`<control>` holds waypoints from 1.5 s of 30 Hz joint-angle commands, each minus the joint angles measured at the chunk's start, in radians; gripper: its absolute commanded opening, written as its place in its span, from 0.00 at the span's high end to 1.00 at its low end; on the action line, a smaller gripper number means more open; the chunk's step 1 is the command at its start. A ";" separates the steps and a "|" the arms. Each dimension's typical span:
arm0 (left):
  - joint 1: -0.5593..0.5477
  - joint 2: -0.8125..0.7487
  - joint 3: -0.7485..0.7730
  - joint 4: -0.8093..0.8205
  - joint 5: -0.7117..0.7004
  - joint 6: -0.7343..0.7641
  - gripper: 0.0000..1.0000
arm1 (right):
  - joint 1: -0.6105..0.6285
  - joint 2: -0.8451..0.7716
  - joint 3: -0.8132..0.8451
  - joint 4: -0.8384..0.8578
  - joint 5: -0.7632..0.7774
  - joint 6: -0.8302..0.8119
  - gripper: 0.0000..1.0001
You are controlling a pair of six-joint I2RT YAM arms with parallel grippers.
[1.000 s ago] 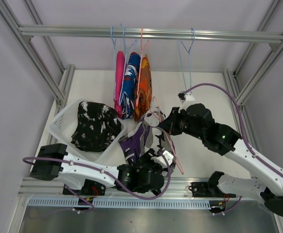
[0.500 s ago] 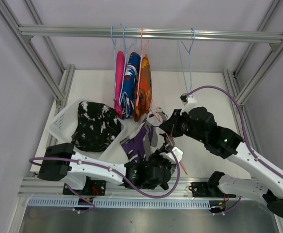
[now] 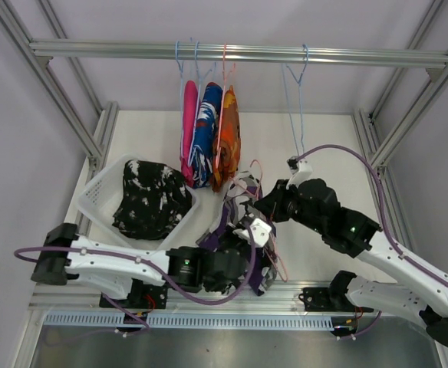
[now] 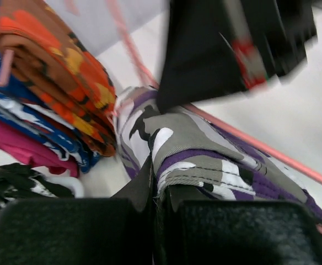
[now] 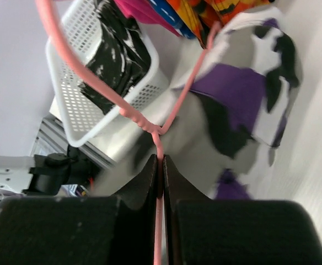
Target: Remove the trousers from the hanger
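The dark purple-white patterned trousers [image 4: 205, 149] hang over a pink hanger [image 4: 249, 141] low above the table, between both arms [image 3: 224, 221]. My left gripper [image 4: 161, 193] is shut on a folded edge of this cloth. My right gripper [image 5: 161, 163] is shut on the pink hanger's [image 5: 150, 130] neck, just under its twisted wire, with the purple trousers [image 5: 232, 94] beyond it. In the top view the right gripper [image 3: 259, 201] sits right of the cloth. Pink [image 3: 188, 130], blue patterned [image 3: 206, 134] and orange trousers [image 3: 228, 138] hang on the rail.
A white basket [image 3: 93, 192] at the left holds the black trousers with white specks [image 3: 151, 199]. An empty blue hanger [image 3: 294, 100] hangs on the rail [image 3: 324, 55] to the right. Frame posts stand on both sides.
My left gripper has closed on the purple-white trousers and its arm has drawn back to the left. The right gripper with the hanger has shifted slightly.
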 commanded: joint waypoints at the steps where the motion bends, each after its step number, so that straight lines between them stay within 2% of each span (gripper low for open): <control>1: -0.006 -0.158 0.058 0.078 -0.071 0.086 0.99 | 0.005 0.003 -0.039 0.081 0.035 0.011 1.00; 7: -0.009 -0.273 0.087 0.107 -0.077 0.167 0.99 | 0.006 0.041 -0.105 0.153 0.020 0.034 1.00; 10: -0.012 -0.326 0.092 0.156 -0.102 0.257 1.00 | 0.005 0.058 -0.114 0.156 0.024 0.034 1.00; 20: 0.014 -0.480 0.124 0.227 -0.165 0.440 1.00 | 0.000 0.018 -0.185 0.164 0.021 0.048 1.00; 27: 0.126 -0.560 0.129 0.177 -0.173 0.442 0.99 | -0.002 -0.015 -0.221 0.151 0.028 0.051 1.00; 34: 0.137 -0.580 0.197 0.152 -0.137 0.440 1.00 | -0.009 0.000 -0.271 0.182 0.025 0.051 1.00; 40: 0.137 -0.593 0.300 0.046 -0.078 0.322 1.00 | -0.021 0.040 -0.317 0.226 0.014 0.055 1.00; 45: 0.137 -0.583 0.408 -0.030 -0.039 0.285 0.99 | -0.035 0.063 -0.340 0.249 0.002 0.054 1.00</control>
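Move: Ahead and to the left of the left hand, which already pinches the camouflage trousers, the basket sits some 15 cm farther out, 31 cm left and 20 cm lower. The orange trousers hang about 22 cm ahead and 2 cm left of that hand, the blue ones 22 cm ahead and 8 cm left, both near its height. From the right hand, already holding the pink hanger, the camouflage trousers' middle is roughly 5 cm left, 4 cm back and 10 cm below. Pulling the camouflage trousers off the pink hanger, the left hand keeps its pinch on them and climbs up and left about 20 cm each way, away from the right hand, rolling its left side down some 20 degrees and swinging a little counter-clockwise. Against this the right hand keeps the hanger pinched and sinks about 10 cm, nearly straight down. ##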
